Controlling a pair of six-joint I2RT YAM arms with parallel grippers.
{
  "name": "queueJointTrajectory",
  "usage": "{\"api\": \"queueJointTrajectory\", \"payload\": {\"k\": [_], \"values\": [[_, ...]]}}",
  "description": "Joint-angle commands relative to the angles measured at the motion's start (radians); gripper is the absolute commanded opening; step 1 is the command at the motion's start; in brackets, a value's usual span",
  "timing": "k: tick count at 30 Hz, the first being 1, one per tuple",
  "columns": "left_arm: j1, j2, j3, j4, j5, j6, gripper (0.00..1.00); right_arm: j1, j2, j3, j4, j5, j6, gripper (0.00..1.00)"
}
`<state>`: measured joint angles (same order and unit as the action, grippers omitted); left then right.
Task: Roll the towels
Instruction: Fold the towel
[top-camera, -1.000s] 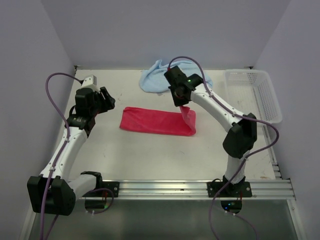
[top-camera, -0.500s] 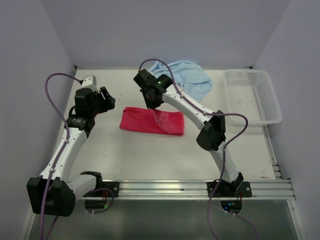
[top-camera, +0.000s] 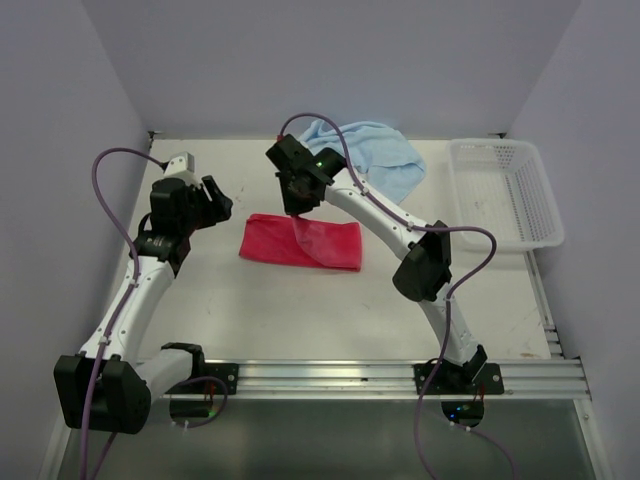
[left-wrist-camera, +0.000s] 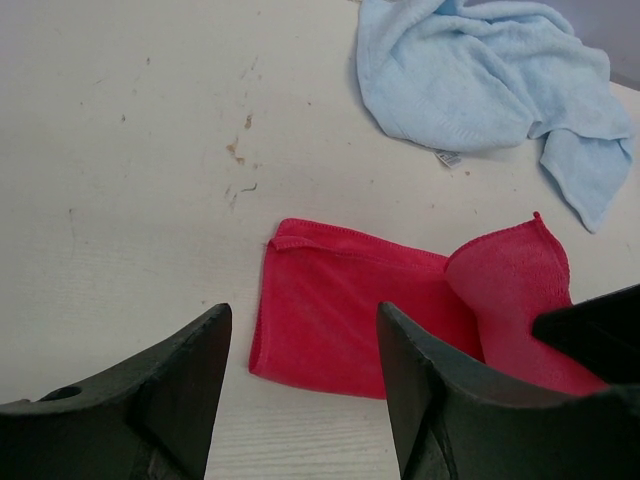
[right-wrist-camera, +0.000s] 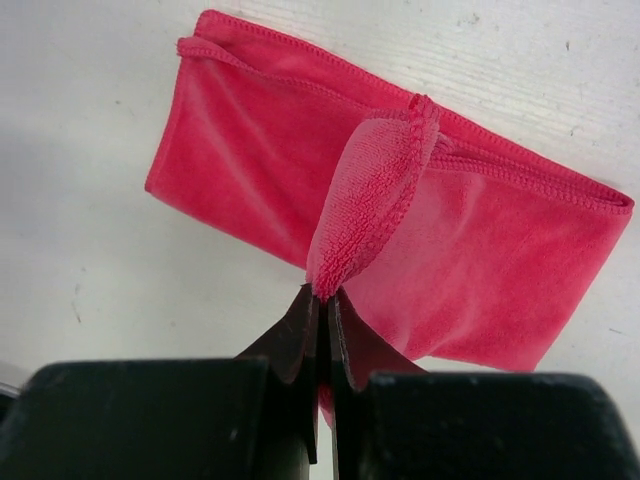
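Note:
The red-pink towel (top-camera: 330, 245) lies flat mid-table as a long strip. My right gripper (top-camera: 297, 212) is shut on its right end, held lifted and folded back to about the strip's middle. In the right wrist view the fingertips (right-wrist-camera: 323, 292) pinch a narrow fold of the red-pink towel (right-wrist-camera: 230, 160). The light blue towel (top-camera: 368, 152) sits crumpled at the back. My left gripper (top-camera: 218, 203) hovers open to the left of the strip, holding nothing. Its wrist view shows the red-pink towel (left-wrist-camera: 350, 310) past the left gripper (left-wrist-camera: 303, 315) and the light blue towel (left-wrist-camera: 470, 80) beyond.
A white mesh basket (top-camera: 497, 145) stands at the back right, next to the right wall. The right arm's elbow (top-camera: 425, 265) hangs over the table to the right of the red-pink towel. Small brown stains (left-wrist-camera: 237, 152) mark the tabletop.
My right gripper has carried the red-pink towel's right end leftward over the strip, mostly in the first half second. The left arm has stayed put, its jaws a touch wider.

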<state>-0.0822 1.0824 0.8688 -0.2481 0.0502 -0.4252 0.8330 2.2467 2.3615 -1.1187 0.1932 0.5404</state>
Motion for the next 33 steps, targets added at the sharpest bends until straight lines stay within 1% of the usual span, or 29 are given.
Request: {"api": "queueJointTrajectory", "payload": {"k": [1,11,15,25,28,31,33], "values": [[-0.008,-0.027,-0.005,0.055,0.020,0.011,0.64,0.006,-0.055,0.044,0.066,-0.023,0.046,0.00],[-0.008,-0.029,-0.008,0.058,0.020,0.011,0.64,0.006,-0.035,0.015,0.180,-0.052,0.105,0.00],[-0.008,-0.026,-0.008,0.058,0.023,0.011,0.64,0.006,-0.019,0.012,0.191,-0.058,0.110,0.00],[-0.008,-0.029,-0.011,0.061,0.033,0.008,0.64,0.006,0.016,-0.076,0.244,-0.101,0.127,0.00],[-0.010,-0.029,-0.013,0.064,0.036,0.008,0.64,0.006,0.034,-0.096,0.292,-0.109,0.132,0.00],[-0.011,-0.029,-0.013,0.064,0.036,0.008,0.64,0.006,0.068,-0.099,0.316,-0.127,0.138,0.04],[-0.013,-0.030,-0.013,0.063,0.031,0.009,0.64,0.006,0.086,-0.100,0.345,-0.139,0.151,0.04]]}}
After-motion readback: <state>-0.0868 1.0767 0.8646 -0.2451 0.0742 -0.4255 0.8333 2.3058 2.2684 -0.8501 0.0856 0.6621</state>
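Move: About 14 cm to the left of the right hand, only some 2 cm farther out and 14 cm below, lies the left end of the red towel, over which this hand holds the towel's other end. The fold at the towel's right side is roughly 18 cm to the hand's right, level with it; the light blue towel's middle lies about 23 cm ahead and 17 cm right. From the left hand the red towel's left end is some 4 cm ahead, 5 cm right and 17 cm below. Carrying the pinched end of the red towel about 5 cm left towards the towel's left end, the right hand first rises a little, then sinks some 5 cm from that high point while still going left. The wrist rolls about 10 degrees, its left side rising, and the fingers keep their hold. ##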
